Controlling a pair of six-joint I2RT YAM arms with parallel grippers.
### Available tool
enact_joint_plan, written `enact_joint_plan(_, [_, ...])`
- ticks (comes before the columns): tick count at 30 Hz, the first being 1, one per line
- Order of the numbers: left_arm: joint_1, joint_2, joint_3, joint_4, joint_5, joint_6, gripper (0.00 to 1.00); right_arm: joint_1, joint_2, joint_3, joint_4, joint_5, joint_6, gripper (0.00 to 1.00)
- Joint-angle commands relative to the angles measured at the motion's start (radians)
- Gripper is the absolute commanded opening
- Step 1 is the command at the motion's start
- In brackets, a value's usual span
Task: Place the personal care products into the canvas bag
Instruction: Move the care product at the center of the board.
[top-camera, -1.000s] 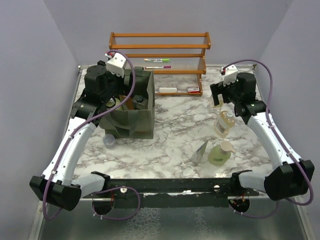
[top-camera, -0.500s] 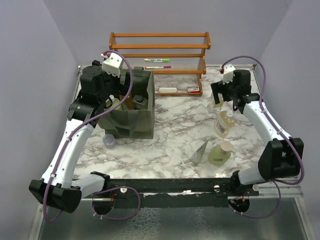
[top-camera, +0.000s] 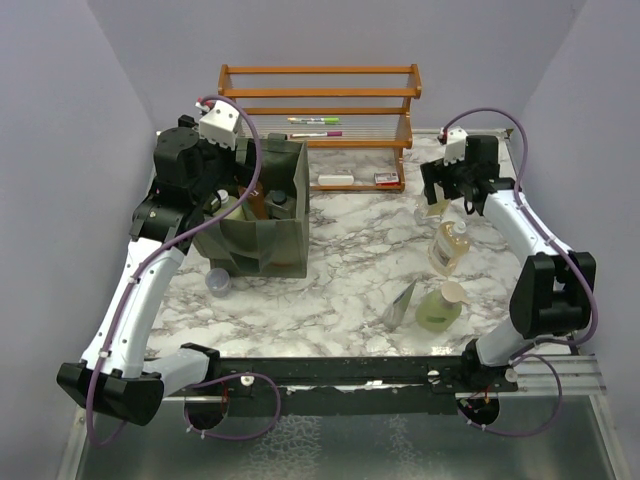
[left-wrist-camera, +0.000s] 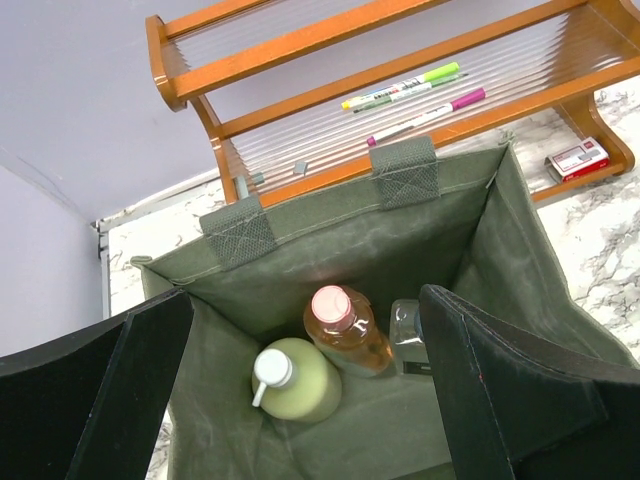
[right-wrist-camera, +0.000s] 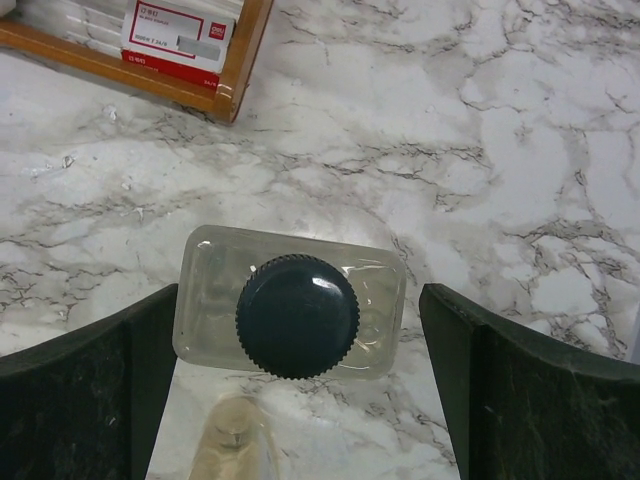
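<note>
The olive canvas bag (top-camera: 268, 238) stands open at the left. My left gripper (top-camera: 230, 192) hovers open over its mouth with nothing between its fingers. Inside the canvas bag (left-wrist-camera: 450, 240) lie a pale green pump bottle (left-wrist-camera: 298, 380), an orange bottle with a pink cap (left-wrist-camera: 347, 332) and a clear bottle (left-wrist-camera: 404, 330). My right gripper (right-wrist-camera: 300, 400) is open above a clear bottle with a black cap (right-wrist-camera: 297, 315), one finger on each side of it. On the table stand that clear bottle (top-camera: 431, 209), an amber pump bottle (top-camera: 450, 248) and a green pump bottle (top-camera: 438, 310). A grey pouch (top-camera: 402, 303) lies beside them.
An orange-brown wooden rack (top-camera: 320, 95) stands at the back, with marker pens (top-camera: 315, 121) on its shelf and a small red box (top-camera: 385, 178) and a white block (top-camera: 335, 180) at its foot. A lavender cup (top-camera: 218, 282) sits in front of the bag.
My left gripper has drawn up and to the left above the bag. The right arm has folded its elbow in, and the gripper stays over the clear bottle.
</note>
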Motion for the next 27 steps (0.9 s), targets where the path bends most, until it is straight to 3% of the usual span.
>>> enact_joint_plan(1, [0.008, 0.004, 0.034, -0.005, 0.017, -0.006, 0.99, -0.015, 0.030, 0.037, 0.017, -0.061, 0.024, 0.98])
enact_joint_plan(7, [0.009, 0.005, 0.034, -0.007, 0.021, -0.002, 0.99, -0.016, 0.050, 0.039, 0.009, -0.117, 0.031, 0.84])
enact_joint_plan(17, [0.012, 0.021, 0.100, -0.042, 0.076, 0.013, 0.99, 0.004, -0.017, 0.031, -0.041, -0.350, -0.033, 0.32])
enact_joint_plan(20, [0.013, 0.029, 0.123, -0.050, 0.105, 0.015, 0.99, 0.042, -0.051, 0.009, -0.064, -0.435, -0.110, 0.29])
enact_joint_plan(27, [0.014, 0.052, 0.173, -0.092, 0.219, 0.017, 0.99, 0.220, -0.126, -0.046, -0.165, -0.577, -0.352, 0.31])
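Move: Between the right hand's open fingers stands the care product, a clear bottle with a black cap, its middle some 4 cm below and otherwise almost level with the hand. The amber pump bottle stands about 11 cm back and 2 cm right of that hand, the red-white box 12 cm left and 4 cm ahead, the canvas bag some 43 cm left and 3 cm back. From the left hand the black-capped bottle lies about 40 cm right, 5 cm back and 25 cm lower. Sinking about 1.5 cm, the right hand closes its fingers on the sides of the black-capped bottle, then draws it left and back, slowly at first and then faster, about 12 cm towards the middle of the board and nearer the bag. It stays low and level as the wrist swings some 30 degrees counter-clockwise. The empty left hand, still open, rises 3 cm and edges right over the bag. ##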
